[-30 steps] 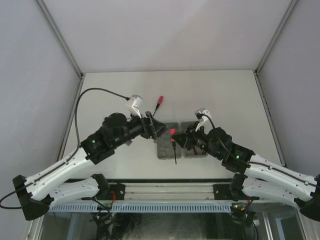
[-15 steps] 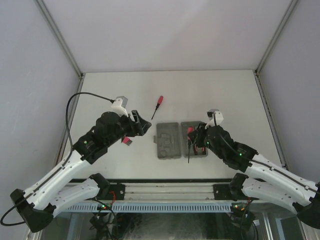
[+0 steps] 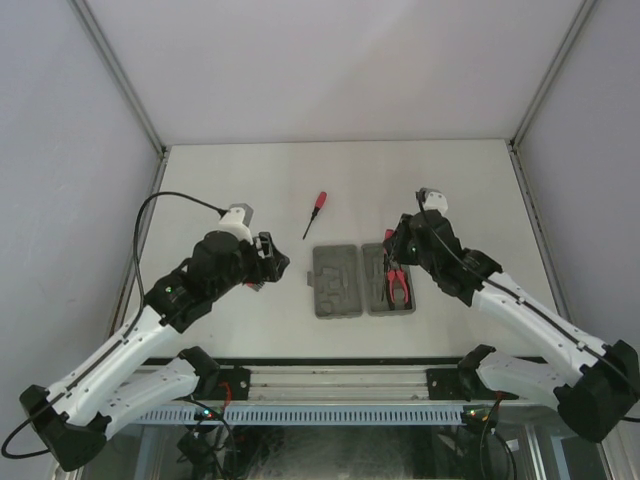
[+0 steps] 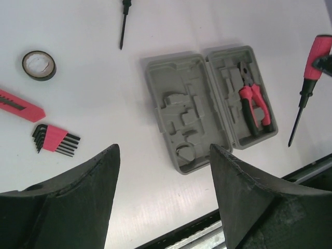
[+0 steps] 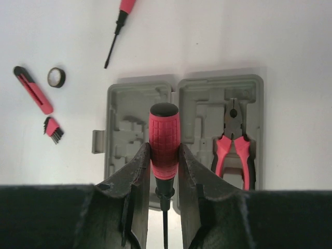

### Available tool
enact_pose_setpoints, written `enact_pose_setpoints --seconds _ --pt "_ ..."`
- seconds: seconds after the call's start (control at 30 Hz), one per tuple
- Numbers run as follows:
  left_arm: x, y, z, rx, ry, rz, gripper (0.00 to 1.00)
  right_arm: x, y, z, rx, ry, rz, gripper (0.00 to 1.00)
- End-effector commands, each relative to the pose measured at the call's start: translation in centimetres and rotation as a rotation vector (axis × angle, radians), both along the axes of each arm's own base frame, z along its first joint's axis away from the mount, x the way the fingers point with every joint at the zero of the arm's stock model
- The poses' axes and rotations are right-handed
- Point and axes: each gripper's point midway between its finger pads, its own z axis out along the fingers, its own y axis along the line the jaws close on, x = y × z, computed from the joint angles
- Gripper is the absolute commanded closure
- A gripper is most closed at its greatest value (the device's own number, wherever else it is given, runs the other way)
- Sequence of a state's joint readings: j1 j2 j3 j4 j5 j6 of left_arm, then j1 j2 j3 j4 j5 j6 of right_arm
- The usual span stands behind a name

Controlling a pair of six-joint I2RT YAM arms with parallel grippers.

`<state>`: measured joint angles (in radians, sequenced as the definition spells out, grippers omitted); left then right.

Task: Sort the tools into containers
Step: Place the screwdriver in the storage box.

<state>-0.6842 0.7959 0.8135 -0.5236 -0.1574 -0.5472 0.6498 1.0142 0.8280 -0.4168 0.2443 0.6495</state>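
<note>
The two containers lie side by side as grey trays, the left one [image 3: 335,285] with bare recesses. The right one [image 3: 376,298] holds the red-handled pliers [image 3: 399,287]. My right gripper [image 5: 164,151] hangs over the trays' far side, shut on the red handle of a screwdriver [image 5: 164,134], shaft pointing down. Another red-handled screwdriver [image 3: 316,211] lies on the table beyond the trays. My left gripper [image 4: 163,155] is open and holds nothing, left of the trays. The dark ring [image 4: 39,65] lies on the table to the left.
A red utility knife [image 4: 18,105] and a red-held set of hex keys [image 4: 52,139] lie left of the trays, under my left arm in the top view. The table's front rail [image 3: 330,375] runs close to the trays' near side.
My left arm has pulled back to the left, away from the trays. My right gripper carried the screwdriver from over the left tray to the far side of the right tray, baring the pliers.
</note>
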Motion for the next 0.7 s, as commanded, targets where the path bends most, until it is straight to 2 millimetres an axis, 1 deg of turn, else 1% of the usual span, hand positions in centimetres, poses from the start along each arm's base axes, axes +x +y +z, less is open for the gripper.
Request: enact_pose_setpoints --seconds 0.0,0.1,0.2,0.37,0.53,0.67 --pt "0.5 0.5 -0.7 0.054 -0.005 0.000 0.26 1.4 1.0 0.1 -0.014 0.024 0.084 1.00" --pt "0.5 0.1 -0.9 0.055 0.008 -0.014 0.27 2.3 1.7 -1.2 -0.030 0.068 0.112 1.00" --pt "0.3 0.1 -0.8 0.073 0.016 -0.029 0.27 3.0 2.4 -2.4 -0.055 0.102 0.136 1.00" --pt "0.4 0.8 -0.2 0.123 0.005 -0.030 0.27 3.8 3.0 -4.6 -0.079 0.153 0.142 1.00" --pt "0.5 0.9 -0.9 0.145 0.024 -0.032 0.27 4.5 3.6 -5.8 -0.067 0.182 0.124 1.00" --pt "0.4 1.3 -0.9 0.155 0.023 -0.018 0.28 4.9 3.9 -7.1 -0.081 0.211 0.126 1.00"
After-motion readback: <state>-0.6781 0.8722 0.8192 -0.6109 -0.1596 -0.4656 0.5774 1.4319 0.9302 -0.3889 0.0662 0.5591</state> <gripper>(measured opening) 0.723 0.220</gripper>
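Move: Nearly under the right hand, which holds the screwdriver by its handle, the storage box's right half lies about 16 cm below, 1 cm ahead and 2 cm to the right. The pliers in it lie level with the hand and 4 cm to its right; the box's left half is 1 cm ahead, 10 cm left. A loose screwdriver lies 17 cm ahead, 16 cm left. From the left hand, the right half is some 25 cm right, 6 cm ahead and 19 cm below. Lowering the held screwdriver about 9 cm towards the right half of the storage box, the right hand also eases a little forward and left, towards the hinge side and clear of the pliers. Its wrist tips the fingers some 15 degrees further down while they keep their grip. The empty left hand sinks about 3.5 cm, fingers still open, its left side rolling up slightly. ##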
